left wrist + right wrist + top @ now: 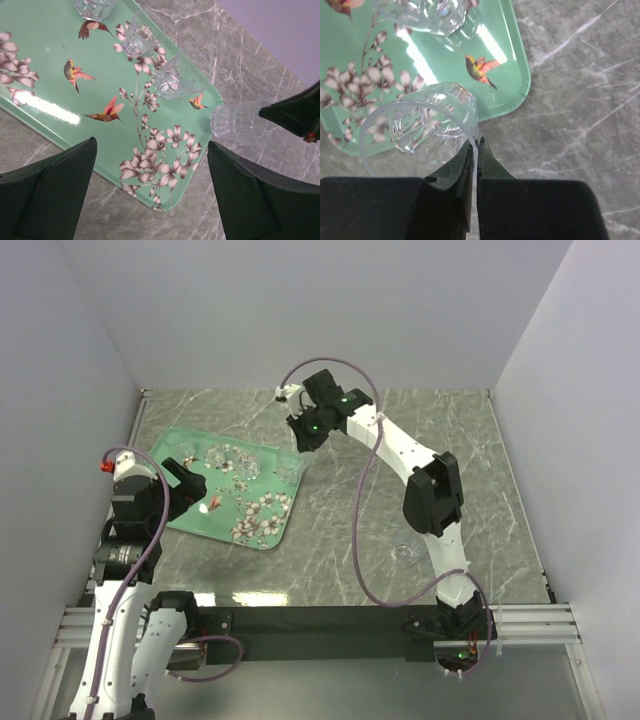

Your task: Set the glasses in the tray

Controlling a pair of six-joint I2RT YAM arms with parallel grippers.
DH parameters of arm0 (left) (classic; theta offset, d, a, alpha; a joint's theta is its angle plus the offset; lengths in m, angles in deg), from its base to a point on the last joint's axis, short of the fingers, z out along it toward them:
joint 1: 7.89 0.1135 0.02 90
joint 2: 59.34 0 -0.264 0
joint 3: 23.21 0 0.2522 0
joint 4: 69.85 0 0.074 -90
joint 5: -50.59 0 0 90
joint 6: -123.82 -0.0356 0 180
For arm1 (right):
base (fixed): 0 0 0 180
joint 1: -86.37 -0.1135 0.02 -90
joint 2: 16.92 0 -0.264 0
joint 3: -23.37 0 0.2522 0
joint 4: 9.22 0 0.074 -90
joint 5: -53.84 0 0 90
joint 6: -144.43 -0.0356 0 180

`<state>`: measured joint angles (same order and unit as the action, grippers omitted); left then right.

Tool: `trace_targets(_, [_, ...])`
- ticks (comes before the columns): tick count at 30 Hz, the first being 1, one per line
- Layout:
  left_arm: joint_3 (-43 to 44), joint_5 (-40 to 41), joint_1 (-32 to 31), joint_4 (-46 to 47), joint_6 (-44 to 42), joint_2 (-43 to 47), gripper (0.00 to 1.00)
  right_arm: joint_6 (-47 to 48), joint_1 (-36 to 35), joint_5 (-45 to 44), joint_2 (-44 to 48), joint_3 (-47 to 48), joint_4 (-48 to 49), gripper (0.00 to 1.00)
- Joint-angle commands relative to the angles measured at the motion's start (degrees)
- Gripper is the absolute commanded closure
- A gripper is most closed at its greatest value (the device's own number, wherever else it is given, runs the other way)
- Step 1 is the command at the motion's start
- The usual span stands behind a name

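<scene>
The mint-green tray (262, 531) with blossoms lies at the left of the table. Three clear glasses stand along its far edge (142, 37), (175, 77), (95, 6). My right gripper (476, 142) is shut on the rim of a clear glass (427, 127), pinching its wall. It holds the glass tilted, just off the tray's far right corner (520, 85). The top view shows this gripper (300, 440) and the left wrist view shows the held glass (237, 122). My left gripper (152, 195) is open and empty, above the tray's left edge. Another glass (405, 553) stands on the table by the right arm.
The table is grey-green marble (350, 510), with grey walls at the back and both sides. The right arm (430, 490) and its purple cable arc over the middle of the table. A black rail (320, 620) runs along the near edge.
</scene>
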<state>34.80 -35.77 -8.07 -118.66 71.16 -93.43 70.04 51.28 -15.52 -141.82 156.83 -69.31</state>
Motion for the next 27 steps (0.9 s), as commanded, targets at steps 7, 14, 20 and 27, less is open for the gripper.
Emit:
trace_targets(7, [0.23,-0.56,0.1,0.16,1.59,0.95,0.01,-3.57,-2.88,-8.51,-5.09,5.54,6.77,1.0])
trace_targets(14, [0.05,-0.56,0.1,-0.55,2.12,1.65,0.0,-3.31,-3.93,-11.15,-7.11,6.16,7.39,1.0])
trace_targets(20, [-0.21,-1.09,0.1,-0.11,2.56,1.83,0.0,-2.79,-4.28,-11.33,-7.81,5.81,7.13,0.84])
trace_targets(27, [-1.18,-4.16,0.1,2.0,3.09,2.01,0.0,-2.0,-4.37,-10.45,-6.24,5.63,6.69,0.5])
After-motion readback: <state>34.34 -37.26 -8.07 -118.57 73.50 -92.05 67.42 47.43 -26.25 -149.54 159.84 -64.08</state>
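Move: Down in the tray's far right corner is the clear spot for the held glass, about 5 cm left of the right hand, 2 cm nearer the base and some 13 cm below. A glass already in the tray stands 10 cm farther left of that spot and about level with it; the next stands some 18 cm left of it and 3 cm farther out. From the left hand, the spot lies about 14 cm ahead, 21 cm right and 20 cm below. Lowering the glass, still pinched by its wall near the rim, the right hand sinks about 5 cm while easing some 2 cm forward and 2 cm left over the tray's corner, its fingers tipping a few degrees steeper. It then stays nearly still as the fingers open to about half, one left inside the rim and the other outside. ##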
